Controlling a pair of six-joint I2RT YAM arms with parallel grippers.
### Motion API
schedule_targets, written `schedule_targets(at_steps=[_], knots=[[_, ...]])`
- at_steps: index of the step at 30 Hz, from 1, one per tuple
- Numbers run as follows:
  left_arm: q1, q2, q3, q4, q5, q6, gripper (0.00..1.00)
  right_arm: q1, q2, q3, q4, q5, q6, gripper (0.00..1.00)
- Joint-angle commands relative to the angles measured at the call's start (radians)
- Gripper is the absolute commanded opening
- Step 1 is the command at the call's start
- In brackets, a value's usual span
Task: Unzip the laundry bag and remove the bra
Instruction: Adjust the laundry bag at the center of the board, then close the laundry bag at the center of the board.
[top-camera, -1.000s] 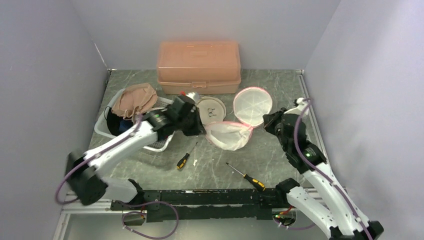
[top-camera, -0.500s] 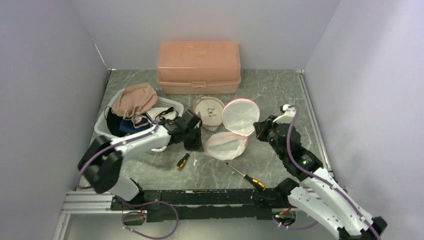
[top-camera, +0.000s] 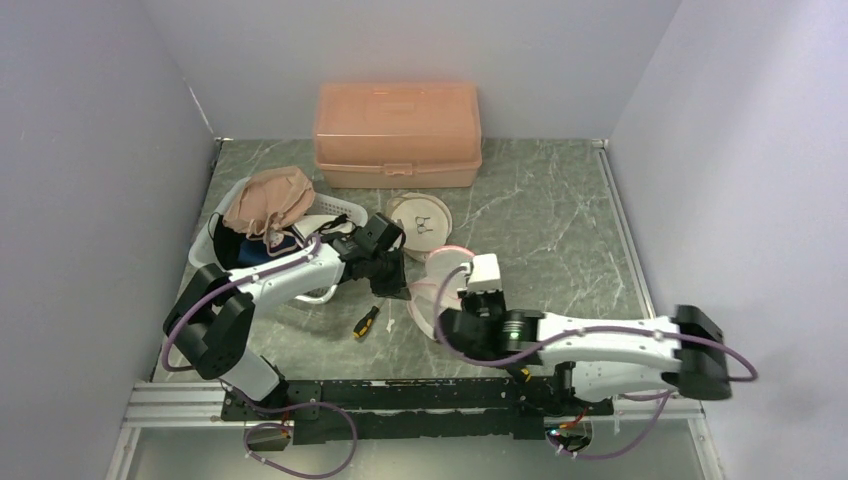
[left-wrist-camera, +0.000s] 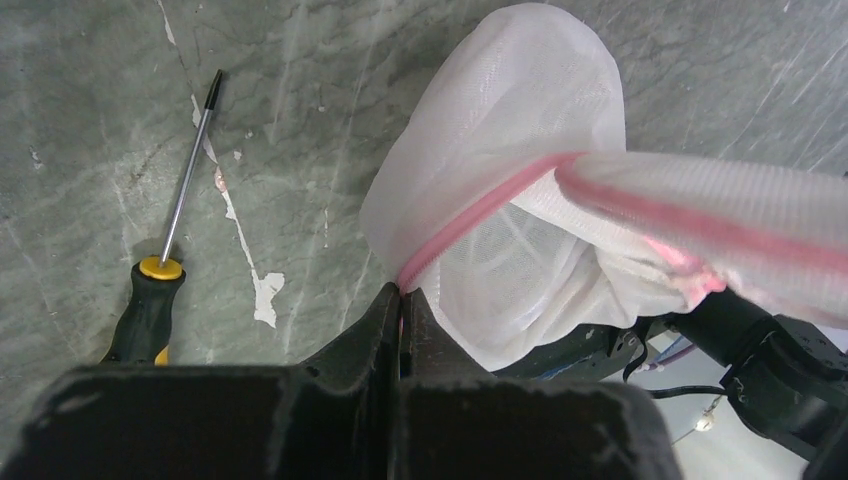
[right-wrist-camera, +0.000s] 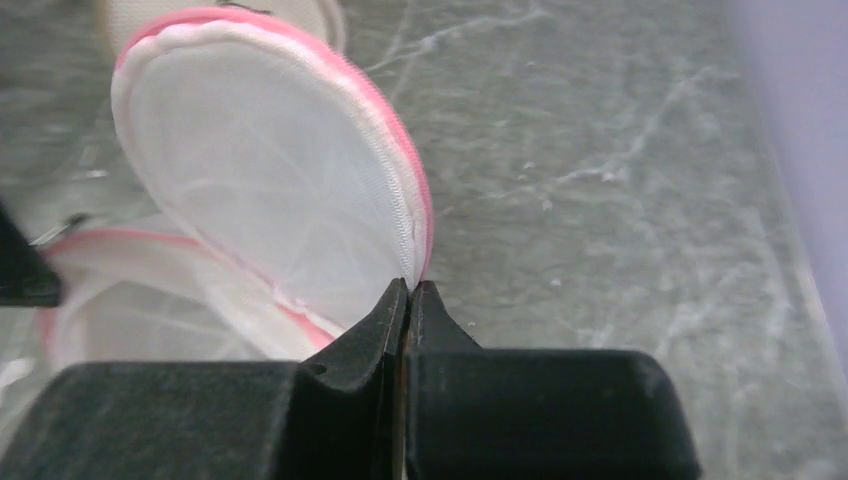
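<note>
The white mesh laundry bag (top-camera: 428, 300) with a pink zipper rim lies open near the table's front middle. My left gripper (left-wrist-camera: 402, 292) is shut on the pink rim of its lower half (left-wrist-camera: 500, 130). That same gripper sits just left of the bag in the top view (top-camera: 398, 288). My right gripper (right-wrist-camera: 411, 283) is shut on the edge of the bag's round lid (right-wrist-camera: 270, 170), which stands upright. The mesh looks see-through, with nothing inside. A beige padded garment (top-camera: 268, 198), apparently the bra, rests on the white basket (top-camera: 222, 248).
A peach plastic box (top-camera: 398, 135) stands at the back. A cream round disc (top-camera: 422, 218) lies behind the bag. A black-and-yellow screwdriver (top-camera: 367, 320) lies left of the bag, also seen from the left wrist (left-wrist-camera: 160, 270). My right arm stretches low across the front.
My right arm swung from the right side to low across the front, carrying the lid forward and left. My left gripper lowered the bag's rim. Both stayed shut.
</note>
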Motion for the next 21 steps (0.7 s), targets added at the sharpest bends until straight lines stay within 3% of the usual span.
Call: schedule_targets(at_steps=[1,2,3,7,15,17,21], knots=[[0.012,-0.033,0.010,0.009,0.036,0.016,0.03,0.072,0.263,0.164,-0.696,0.366,0.778,0.00],[0.017,-0.030,0.007,0.012,0.045,0.018,0.03,0.088,0.347,0.202,-0.909,0.385,1.000,0.00],[0.024,-0.026,0.002,0.017,0.053,0.019,0.03,0.103,0.418,0.232,-0.970,0.398,1.015,0.00],[0.047,-0.017,-0.029,0.050,0.084,0.014,0.03,0.167,0.571,0.276,-0.980,0.388,1.025,0.00],[0.076,-0.010,-0.050,0.095,0.081,0.023,0.04,0.308,0.606,0.263,-0.979,0.410,1.014,0.00],[0.078,-0.009,-0.039,0.100,0.095,0.028,0.16,0.316,0.609,0.261,-0.979,0.404,1.018,0.00],[0.078,-0.065,-0.028,0.066,0.083,0.036,0.66,0.318,0.606,0.257,-0.979,0.402,1.023,0.00]])
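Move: The laundry bag spans the two hands: its middle lies about 6 cm right of the left hand, 2 cm back and some 4 cm lower, with the left rim already pinched there. From the right hand, holding the lid's edge, it lies about 8 cm left, 1 cm back and 12 cm below. The near screwdriver lies 6 cm left of the left hand and 4 cm back; the round embroidered bag is 13 cm ahead, 3 cm to its right. The left fingers let go of the bag's left rim, spreading to about half open late on, after that hand eases barely 2 cm left, forward and slightly down. The right hand keeps its pinch on the lid's edge and draws it back and left about 5 cm, dipping a little, while the wrist tips up and rolls left side down, some 25 degrees in all, leaving the fingers nearly level. ##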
